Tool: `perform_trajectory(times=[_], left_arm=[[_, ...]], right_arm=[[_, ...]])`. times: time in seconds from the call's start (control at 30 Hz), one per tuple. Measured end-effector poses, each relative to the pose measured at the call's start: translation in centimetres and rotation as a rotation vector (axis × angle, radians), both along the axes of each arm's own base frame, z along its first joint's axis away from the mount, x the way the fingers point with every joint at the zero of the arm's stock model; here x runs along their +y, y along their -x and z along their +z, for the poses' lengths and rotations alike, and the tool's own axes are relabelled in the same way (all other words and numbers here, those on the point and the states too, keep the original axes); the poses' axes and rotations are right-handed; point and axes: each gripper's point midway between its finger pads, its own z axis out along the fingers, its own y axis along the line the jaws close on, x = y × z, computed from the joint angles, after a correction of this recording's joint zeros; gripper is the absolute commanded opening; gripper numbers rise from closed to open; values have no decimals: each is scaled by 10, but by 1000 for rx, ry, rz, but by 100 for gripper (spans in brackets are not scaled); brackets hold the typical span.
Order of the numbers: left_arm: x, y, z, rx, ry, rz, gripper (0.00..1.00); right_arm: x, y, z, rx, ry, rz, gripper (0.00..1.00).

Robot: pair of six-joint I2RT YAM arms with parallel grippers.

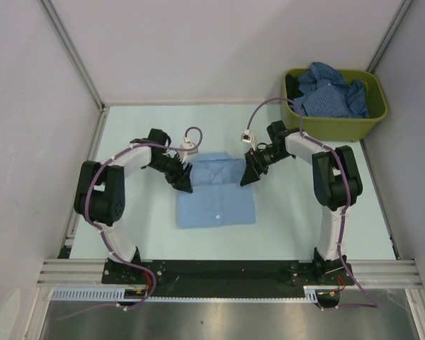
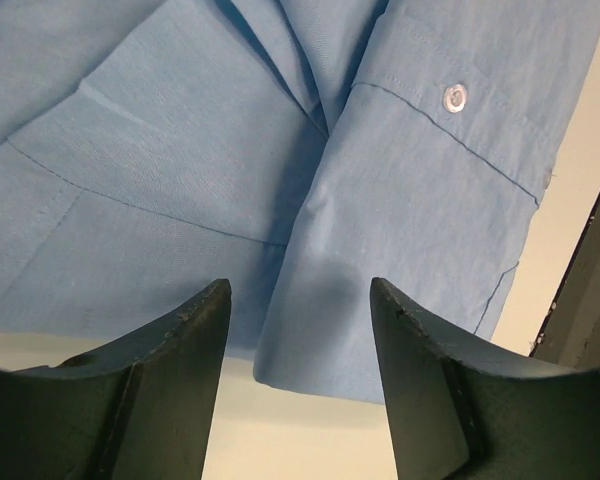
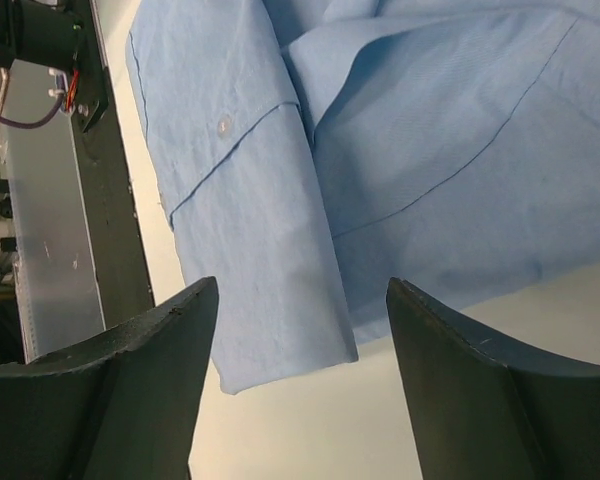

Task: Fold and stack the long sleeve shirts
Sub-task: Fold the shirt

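A plain light blue long sleeve shirt (image 1: pixel 216 198) lies folded into a rectangle at the middle of the table, collar toward the far side. My left gripper (image 1: pixel 185 185) hovers at its upper left corner, open, with nothing between the fingers. In the left wrist view the folded cloth (image 2: pixel 180 180) and the shirt's buttoned front (image 2: pixel 450 150) lie just beyond the open gripper (image 2: pixel 300 300). My right gripper (image 1: pixel 248 177) sits at the shirt's upper right corner, also open and empty. The right wrist view shows the shirt's buttoned front lying flat past the open gripper (image 3: pixel 302 300). Darker blue shirts (image 1: pixel 333 92) are heaped in the bin.
An olive-green plastic bin (image 1: pixel 336 124) stands at the far right corner of the pale table (image 1: pixel 290 227). White walls close in the back and both sides. A black rail (image 1: pixel 219 273) runs along the near edge by the arm bases.
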Motion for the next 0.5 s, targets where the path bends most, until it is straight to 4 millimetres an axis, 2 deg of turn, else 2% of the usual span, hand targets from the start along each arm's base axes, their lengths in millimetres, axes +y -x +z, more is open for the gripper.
perform_trajectory(times=[0.13,0.23,0.27,0.33,0.37,0.43,0.47,0.5], left_arm=[[1,4,-7,24,-7,0,64],[2,8,-10,40,-11,0,58],[3,9,-11,44,-12,0,53],[3,11,-11,51,-12,-1,47],[3,13,-11,56,-12,-5,39],[4,18,-11,72,-10,-12,30],[5,20,-11,79,-10,-15,20],[5,22,-10,85,-8,-17,16]], right_arm=[[-3,8,-8,19,12,10,68],[-4,10,-15,30,20,14,54],[-4,12,-17,38,22,14,47],[-5,14,-19,44,24,16,42],[-5,16,-20,49,26,17,31],[-5,19,-21,52,27,24,21],[-5,20,-22,56,28,25,8],[-6,21,-22,58,28,25,3]])
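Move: Just under the left hand, about 2 cm down, 1 cm back and 2 cm to its left, lies the left end of the shirt's crosswise fold. The fold's right end sits some 3 cm below the right hand, about 1 cm back and 2 cm to its right. Between the hands, from the left one, the shirt button is roughly 8 cm back and 9 cm right; the shirt's upper part is centred about 7 cm forward, 9 cm right. Closing on the two ends of the crosswise fold, both hands ease back towards the robot and sink: the left about 2 cm back and 1 cm down, the right about 2 cm each way. Once down, their open fingers narrow well over halfway and pinch the fold edge, the left wrist tipping only slightly. ##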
